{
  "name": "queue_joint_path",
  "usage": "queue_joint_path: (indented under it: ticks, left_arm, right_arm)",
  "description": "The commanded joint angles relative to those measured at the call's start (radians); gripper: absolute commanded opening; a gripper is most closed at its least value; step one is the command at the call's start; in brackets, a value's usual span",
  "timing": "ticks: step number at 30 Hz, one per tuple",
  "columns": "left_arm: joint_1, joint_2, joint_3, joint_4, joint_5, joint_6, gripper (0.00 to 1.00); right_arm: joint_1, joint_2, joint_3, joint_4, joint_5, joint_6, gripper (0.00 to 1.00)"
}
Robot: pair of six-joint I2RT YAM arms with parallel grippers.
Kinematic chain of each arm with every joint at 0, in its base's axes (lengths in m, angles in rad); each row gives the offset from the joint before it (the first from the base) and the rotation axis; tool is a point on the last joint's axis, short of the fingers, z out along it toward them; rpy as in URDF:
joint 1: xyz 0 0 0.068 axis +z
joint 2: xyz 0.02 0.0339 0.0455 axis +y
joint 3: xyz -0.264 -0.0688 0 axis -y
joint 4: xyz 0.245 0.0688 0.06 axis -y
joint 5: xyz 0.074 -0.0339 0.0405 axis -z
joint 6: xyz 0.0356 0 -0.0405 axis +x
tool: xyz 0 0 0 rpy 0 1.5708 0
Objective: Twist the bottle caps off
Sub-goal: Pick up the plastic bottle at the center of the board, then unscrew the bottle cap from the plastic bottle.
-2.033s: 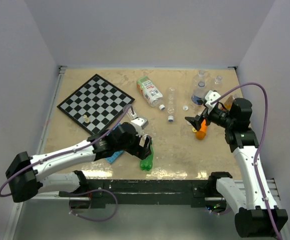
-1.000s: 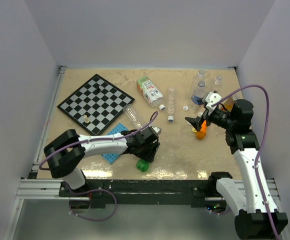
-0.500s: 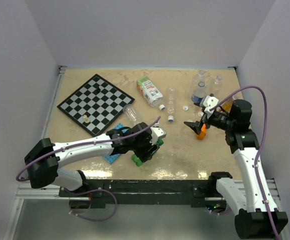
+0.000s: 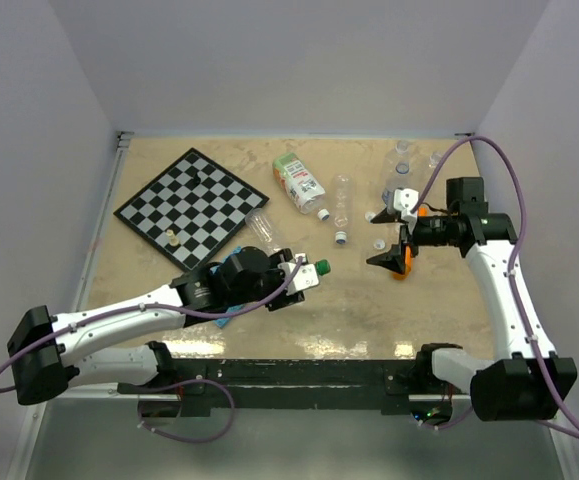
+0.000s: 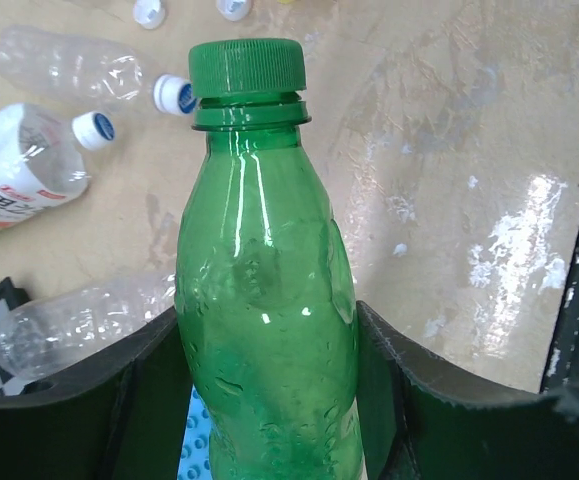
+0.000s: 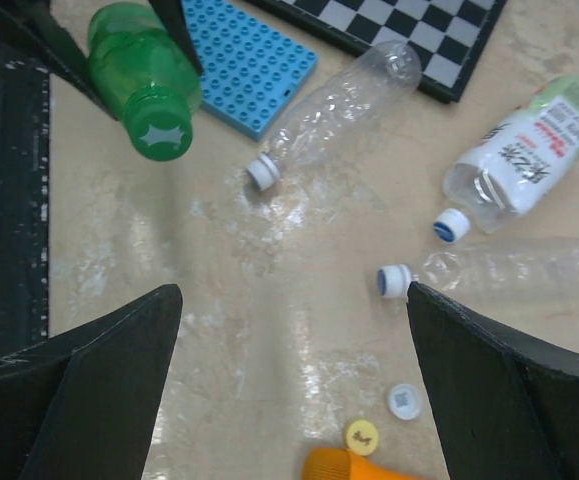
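Note:
My left gripper [image 5: 266, 322] is shut on the body of a green bottle [image 5: 264, 300], one finger on each side. The bottle's green cap [image 5: 247, 68] is screwed on. From above, that cap [image 4: 321, 266] sticks out to the right of the left gripper [image 4: 294, 278], clear of the table. My right gripper [image 4: 393, 250] hangs open right of it, and in its wrist view the right gripper [image 6: 292, 290] has nothing between its fingers. It looks toward the green cap [image 6: 162, 134]. Three more bottles lie capped: a clear one [image 6: 344, 90], a labelled one [image 6: 529, 150], another clear one [image 6: 519, 270].
A chessboard [image 4: 191, 205] with pale pieces lies back left, with a blue studded plate [image 6: 254, 60] beside it. An orange toy [image 6: 359, 467], a yellow cap [image 6: 361, 437] and a loose white cap [image 6: 403, 400] lie under the right gripper. Clear bottles [image 4: 399, 175] stand back right.
The left arm has lifted the green bottle from the near table edge and turned it so its cap points right. The right arm has swung back, its gripper still open over the orange toy.

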Motion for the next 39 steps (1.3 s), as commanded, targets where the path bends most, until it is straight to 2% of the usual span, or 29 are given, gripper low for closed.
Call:
queue_joint_path:
  ticks: [1, 6, 11, 13, 20, 30, 39]
  left_arm:
    - [-0.001, -0.071, -0.067, 0.145, -0.048, 0.098, 0.15]
    - [-0.001, -0.084, -0.094, 0.149, -0.097, 0.088, 0.14]
    - [-0.001, -0.085, -0.104, 0.149, -0.097, 0.082, 0.14]
    - [-0.001, -0.087, -0.105, 0.151, -0.091, 0.081, 0.14]
    - [-0.001, -0.082, -0.108, 0.154, -0.051, 0.078, 0.14]
    - [0.002, -0.080, -0.102, 0.157, -0.048, 0.068, 0.13]
    - [0.005, -0.084, -0.099, 0.162, -0.073, 0.059, 0.13]
  right_arm:
    - [0.010, 0.049, 0.060, -0.185, -0.082, -0.080, 0.97]
    - [0.102, 0.086, 0.069, -0.170, -0.076, -0.012, 0.94]
    - [0.249, 0.040, 0.010, 0.127, -0.015, 0.306, 0.93]
    - [0.283, 0.034, -0.004, 0.204, 0.004, 0.377, 0.94]
    - [0.341, 0.101, -0.009, 0.290, 0.025, 0.462, 0.90]
    - [0.427, 0.155, -0.021, 0.350, 0.102, 0.540, 0.74]
    - [0.452, 0.176, -0.010, 0.330, 0.112, 0.528, 0.60]
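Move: The green bottle's cap, on the bottle already held in the left fingers, lies about 11 cm to the right hand's left, 5 cm back and 4 cm lower. From the left hand it is some 6 cm right, 2 cm ahead and 5 cm up. Well below the right hand, about 22 cm down, lie two clear bottles: one 20 cm ahead and 3 cm left, the other 10 cm ahead and 23 cm left. Towards the green cap, held out by the left hand in an unbroken grip, the right hand travels about 11 cm left, swinging back at first and ending some 3 cm lower. It rolls about 20 degrees, forward side dipping, while its wide-open fingers narrow to roughly 60 percent around the cap, one finger right beside it. The left hand shifts 1.5 cm left, then holds. ##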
